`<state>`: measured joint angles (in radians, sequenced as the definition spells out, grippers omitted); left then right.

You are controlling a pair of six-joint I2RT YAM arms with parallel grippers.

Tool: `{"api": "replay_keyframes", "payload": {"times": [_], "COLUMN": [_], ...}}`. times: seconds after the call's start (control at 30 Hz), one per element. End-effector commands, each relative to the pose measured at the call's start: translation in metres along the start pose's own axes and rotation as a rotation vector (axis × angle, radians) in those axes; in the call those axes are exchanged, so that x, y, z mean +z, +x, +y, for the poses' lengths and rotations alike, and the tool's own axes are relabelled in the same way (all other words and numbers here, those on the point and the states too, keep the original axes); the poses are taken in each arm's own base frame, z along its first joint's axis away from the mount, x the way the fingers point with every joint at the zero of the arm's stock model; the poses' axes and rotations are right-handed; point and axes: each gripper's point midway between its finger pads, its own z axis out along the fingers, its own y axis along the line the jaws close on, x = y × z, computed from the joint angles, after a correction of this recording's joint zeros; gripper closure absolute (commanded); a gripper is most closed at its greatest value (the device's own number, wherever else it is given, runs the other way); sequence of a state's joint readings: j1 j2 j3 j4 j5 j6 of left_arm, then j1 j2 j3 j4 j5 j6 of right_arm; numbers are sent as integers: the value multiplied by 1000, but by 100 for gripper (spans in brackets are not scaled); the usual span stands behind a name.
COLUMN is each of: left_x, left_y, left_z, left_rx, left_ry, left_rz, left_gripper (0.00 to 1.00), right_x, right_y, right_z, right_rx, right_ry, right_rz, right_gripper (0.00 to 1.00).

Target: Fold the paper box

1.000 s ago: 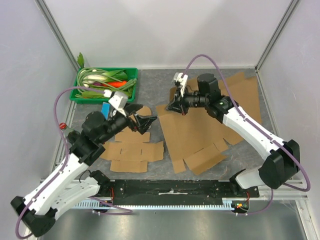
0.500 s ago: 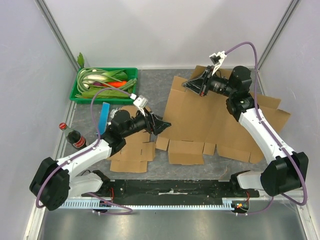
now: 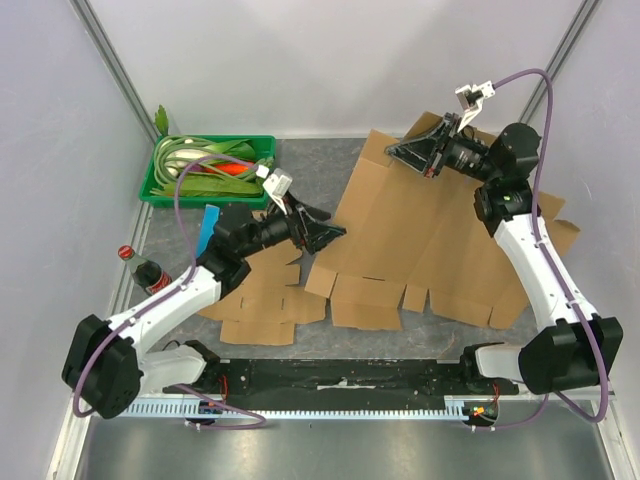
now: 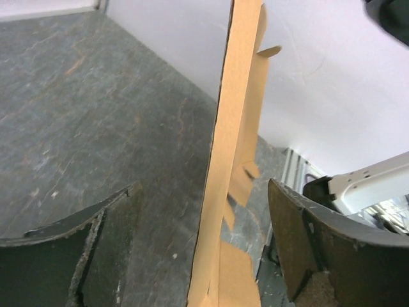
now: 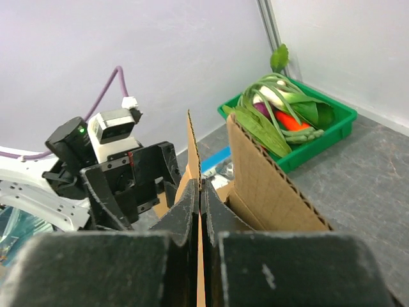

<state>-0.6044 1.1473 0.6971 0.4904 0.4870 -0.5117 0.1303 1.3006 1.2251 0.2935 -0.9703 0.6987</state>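
Observation:
The paper box is a large flat brown cardboard blank (image 3: pixel 400 240), tilted up off the table with its lower flaps resting on the grey surface. My right gripper (image 3: pixel 418 156) is shut on its top edge; in the right wrist view the fingers (image 5: pixel 192 211) pinch the sheet's edge (image 5: pixel 192 144), and a flap (image 5: pixel 268 185) stands to the right. My left gripper (image 3: pixel 328 232) is open at the blank's lower left edge. The left wrist view shows the sheet (image 4: pixel 233 141) edge-on between the open fingers (image 4: pixel 319 249), touching neither.
A smaller flat cardboard blank (image 3: pixel 262 302) lies on the table under the left arm. A green basket (image 3: pixel 160 190) of vegetables stands at the back left, also in the right wrist view (image 5: pixel 332 125). A cola bottle (image 3: pixel 142 268) and a blue strip (image 3: pixel 208 226) lie at the left.
My right gripper has raised the cardboard blank and carried it back and to the right. My left gripper, still open, has moved right so that it straddles the blank's left edge.

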Motion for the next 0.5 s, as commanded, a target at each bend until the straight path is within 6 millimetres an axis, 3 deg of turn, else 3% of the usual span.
{"api": "replay_keyframes", "payload": {"times": [0.0, 0.03, 0.1, 0.13, 0.2, 0.23, 0.27, 0.3, 0.33, 0.37, 0.4, 0.43, 0.47], "left_x": [14, 15, 21, 19, 17, 14, 11, 11, 6, 7, 11, 11, 6], "left_y": [-19, -15, -14, -12, -22, -19, -35, -37, -25, -43, -40, -42, -46], "left_z": [-27, -34, -38, -43, -43, -28, -29, -19, -7, -10, 3, 3, -3], "left_rx": [-1, -4, -11, -10, 20, -5, 33, 114, 95, 146, 214, 234, 228], "left_ry": [163, 217, 267, 304, 307, 239, 218, 178, 115, 94, 76, 84, 83], "left_rz": [50, 81, 116, 140, 138, 167, 151, 163, 247, 249, 290, 320, 372], "left_gripper": [22, 25, 47, 69, 89, 98, 98, 98, 98, 98, 98, 98, 98], "right_x": [-3, -3, -2, -2, -3, -12, -20, -39, -46, -50, -54, -50, -49], "right_y": [-52, -58, -65, -68, -67, -69, -88, -58, -58, -84, -74, -73, -95], "right_z": [43, 43, 45, 44, 33, 12, 0, -39, -54, -50, -53, -58, -41], "right_rx": [-58, -55, -33, -26, -20, -51, -124, -197, -235, -305, -349, -362, -451], "right_ry": [-96, -90, -104, -103, -67, 27, 140, 329, 425, 472, 480, 474, 460], "right_rz": [-116, -133, -157, -167, -154, -149, -156, 2, 50, 35, 129, 169, 159], "right_gripper": [100, 100, 100, 100, 100, 86, 46, 14, 2, 2, 2, 2, 2]}}
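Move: The paper box's near upright edge stands about 3 cm to the right of the open left hand and some 2 cm above it, level fore and aft. From that hand the small cutout lies roughly 16 cm left, 10 cm back and 26 cm down, and the green crate about 26 cm left, 12 cm ahead and 24 cm down. The right hand's shut fingers already hold the box; the edge the left hand goes for lies about 9 cm back, 7 cm left and 12 cm below it. Rightward about 3 cm and slightly up, turning clockwise some 15 degrees, the left hand reaches onto the box's edge and pinches it shut, then draws it a couple of centimetres forward, left and up. The right hand, still gripping, lifts about 4 cm, then opens wide and swings away right and forward with a clockwise turn, rising a little more. ##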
